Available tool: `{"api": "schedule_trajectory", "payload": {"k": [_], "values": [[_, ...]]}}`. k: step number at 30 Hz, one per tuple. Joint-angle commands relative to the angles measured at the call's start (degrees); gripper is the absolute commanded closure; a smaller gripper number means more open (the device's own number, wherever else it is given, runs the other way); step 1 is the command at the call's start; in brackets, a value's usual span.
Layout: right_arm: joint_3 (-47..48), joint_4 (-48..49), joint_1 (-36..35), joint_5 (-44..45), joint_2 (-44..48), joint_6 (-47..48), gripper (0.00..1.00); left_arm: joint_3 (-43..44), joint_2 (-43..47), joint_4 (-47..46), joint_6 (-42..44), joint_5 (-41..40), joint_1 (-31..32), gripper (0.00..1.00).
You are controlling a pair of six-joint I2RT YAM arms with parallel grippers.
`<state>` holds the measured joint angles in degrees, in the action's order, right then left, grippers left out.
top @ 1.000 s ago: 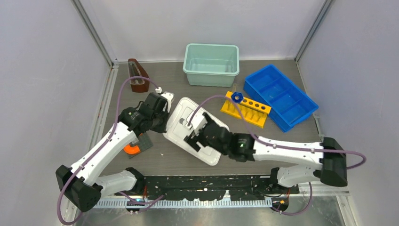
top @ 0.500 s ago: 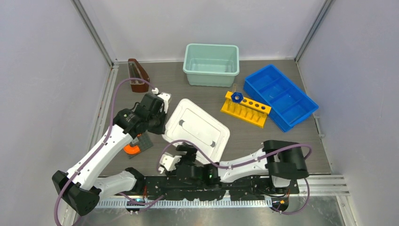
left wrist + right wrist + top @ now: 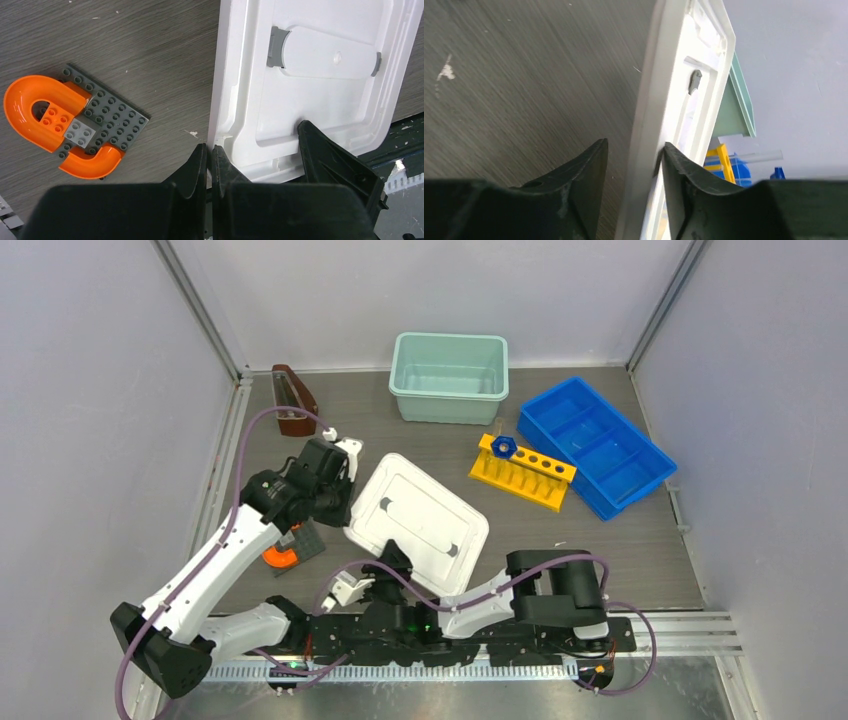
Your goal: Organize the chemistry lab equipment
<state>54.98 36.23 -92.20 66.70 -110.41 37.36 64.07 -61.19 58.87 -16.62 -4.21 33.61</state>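
Note:
A white lid (image 3: pixel 425 510) with a grey-hinged handle is held up above the middle of the table. My left gripper (image 3: pixel 343 508) is at its left corner, shut on the thin rim (image 3: pixel 220 137). My right gripper (image 3: pixel 392 552) reaches in low from the near side. Its jaws straddle the lid's near rim (image 3: pixel 644 130): one fingertip (image 3: pixel 669 150) touches the rim and the other stands a little off it, so the gripper (image 3: pixel 634 144) is open. A small blue knob-like piece (image 3: pixel 503 446) sits on the end of a yellow rack (image 3: pixel 522 472). A clear glass rod (image 3: pixel 754 156) shows behind the rack.
A teal bin (image 3: pixel 450 375) stands at the back and a blue divided tray (image 3: pixel 597 445) at the right. A brown wedge-shaped object (image 3: pixel 292 400) is at the back left. An orange and grey brick piece (image 3: pixel 290 550) lies left of the lid.
The right arm swung back from over the lid, folded down to the near edge, and its jaws narrowed around the lid's near rim. The left gripper kept its grip.

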Motion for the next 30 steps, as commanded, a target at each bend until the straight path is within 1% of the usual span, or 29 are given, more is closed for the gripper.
{"api": "schedule_trajectory", "payload": {"k": [1, 4, 7, 8, 10, 12, 14, 16, 17, 18, 19, 20, 21, 22, 23, 24, 25, 26, 27, 28, 29, 30], "values": [[2.2, 14.2, -0.3, 7.1, -2.6, 9.1, 0.55, 3.1, 0.2, -0.6, -1.5, 2.2, -0.3, 1.00], [2.5, 22.0, -0.3, 8.4, -4.7, 15.9, 0.66, 3.4, 0.2, -1.3, -2.1, 2.2, -0.4, 1.00], [3.0, 27.9, -0.3, 8.7, -5.6, 21.1, 0.74, 5.1, -0.2, -2.4, -2.6, 3.0, -0.3, 0.99], [3.2, 28.9, -0.3, 8.6, -5.6, 21.4, 0.78, 6.1, -0.5, -2.5, -2.6, 3.0, -0.3, 0.96], [3.4, 28.3, -0.2, 7.6, -4.8, 21.0, 0.81, 8.5, -1.0, -2.5, -2.3, 2.7, -0.3, 0.86], [3.3, 25.7, -0.3, 5.5, -3.3, 18.3, 0.83, 10.8, -1.2, -2.5, -1.6, 2.5, -0.3, 0.79], [3.2, 20.7, -0.2, 3.3, -1.4, 13.7, 0.84, 13.1, -1.0, -2.5, -0.3, 1.8, -0.3, 0.72], [3.5, 13.4, -0.1, 0.6, 1.2, 6.8, 0.85, 15.4, -0.8, -2.5, 1.3, 0.8, -0.4, 0.65], [3.7, 7.0, 0.2, -0.4, 3.2, 1.2, 0.86, 16.9, -0.6, -2.4, 2.0, 0.3, -0.5, 0.62], [4.1, 4.1, 0.5, -2.8, 4.3, -1.6, 0.86, 17.8, -0.5, -2.3, 2.8, -0.2, -0.7, 0.59], [4.3, -1.3, 0.9, -4.0, 6.3, -7.0, 0.87, 18.8, -0.3, -2.3, 3.6, -0.8, -0.8, 0.56], [4.6, -3.8, 1.3, -6.6, 7.4, -12.1, 0.88, 20.0, -0.3, -2.1, 4.6, -1.3, -1.2, 0.53], [4.6, -8.0, 1.9, -8.1, 9.7, -14.3, 0.90, 21.0, -0.3, -1.9, 5.5, -1.9, -1.5, 0.51], [4.6, -9.8, 2.3, -10.7, 12.1, -18.3, 0.90, 22.1, -0.3, -1.7, 6.5, -2.6, -2.0, 0.50], [4.5, -13.1, 3.2, -12.0, 13.4, -20.1, 0.92, 23.1, -0.3, -1.5, 7.5, -2.8, -2.5, 0.49], [4.3, -14.8, 3.8, -15.7, 16.6, -24.2, 0.92, 23.9, 0.0, -1.8, 8.7, -2.5, -3.0, 0.48], [4.3, -18.8, 5.2, -17.9, 18.1, -26.3, 0.92, 24.5, 0.4, -2.4, 9.9, -1.9, -3.3, 0.46], [4.4, -20.8, 6.2, -23.0, 21.5, -30.7, 0.93, 24.8, 0.9, -3.4, 10.9, -1.0, -3.6, 0.45], [4.4, -24.1, 8.3, -28.0, 23.3, -32.7, 0.94, 24.7, 1.8, -4.9, 12.1, 0.7, -3.8, 0.44], [4.3, -25.4, 9.3, -30.6, 26.6, -35.8, 0.94, 24.4, 2.6, -6.5, 12.8, 2.2, -3.8, 0.42], [4.4, -28.0, 11.7, -35.7, 28.2, -37.6, 0.94, 24.0, 3.5, -7.8, 13.6, 3.6, -3.8, 0.42], [4.9, -29.4, 14.0, -37.8, 31.0, -40.5, 0.94, 23.8, 4.2, -9.1, 14.3, 6.0, -3.8, 0.41]]}}
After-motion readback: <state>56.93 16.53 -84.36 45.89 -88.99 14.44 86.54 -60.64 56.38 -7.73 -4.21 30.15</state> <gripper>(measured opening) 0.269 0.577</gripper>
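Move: Left gripper: keeps the white lid pinched by its left corner; the lid's middle lies about 15 cm to the right, about level fore-and-aft and some 3 cm lower. Right gripper: half-open around the lid's near edge; that middle is about 6 cm ahead and 5 cm right, at about the same height. From the right gripper, the block plate with orange pieces lies 22 cm left, 4 cm ahead; the yellow rack 27 cm right, 19 cm ahead; both lie lower. Close the right gripper on the lid's near edge while easing it up 1 or 2 cm, and hold the left still meanwhile. Once the right pinches, open the left to let the corner go and draw it up about 15 cm and slightly forward, fingers swinging outward. Keep the right's grip and lift about 9 cm in all, late and quickening, tipping its fingers down and rolling its left side up. ##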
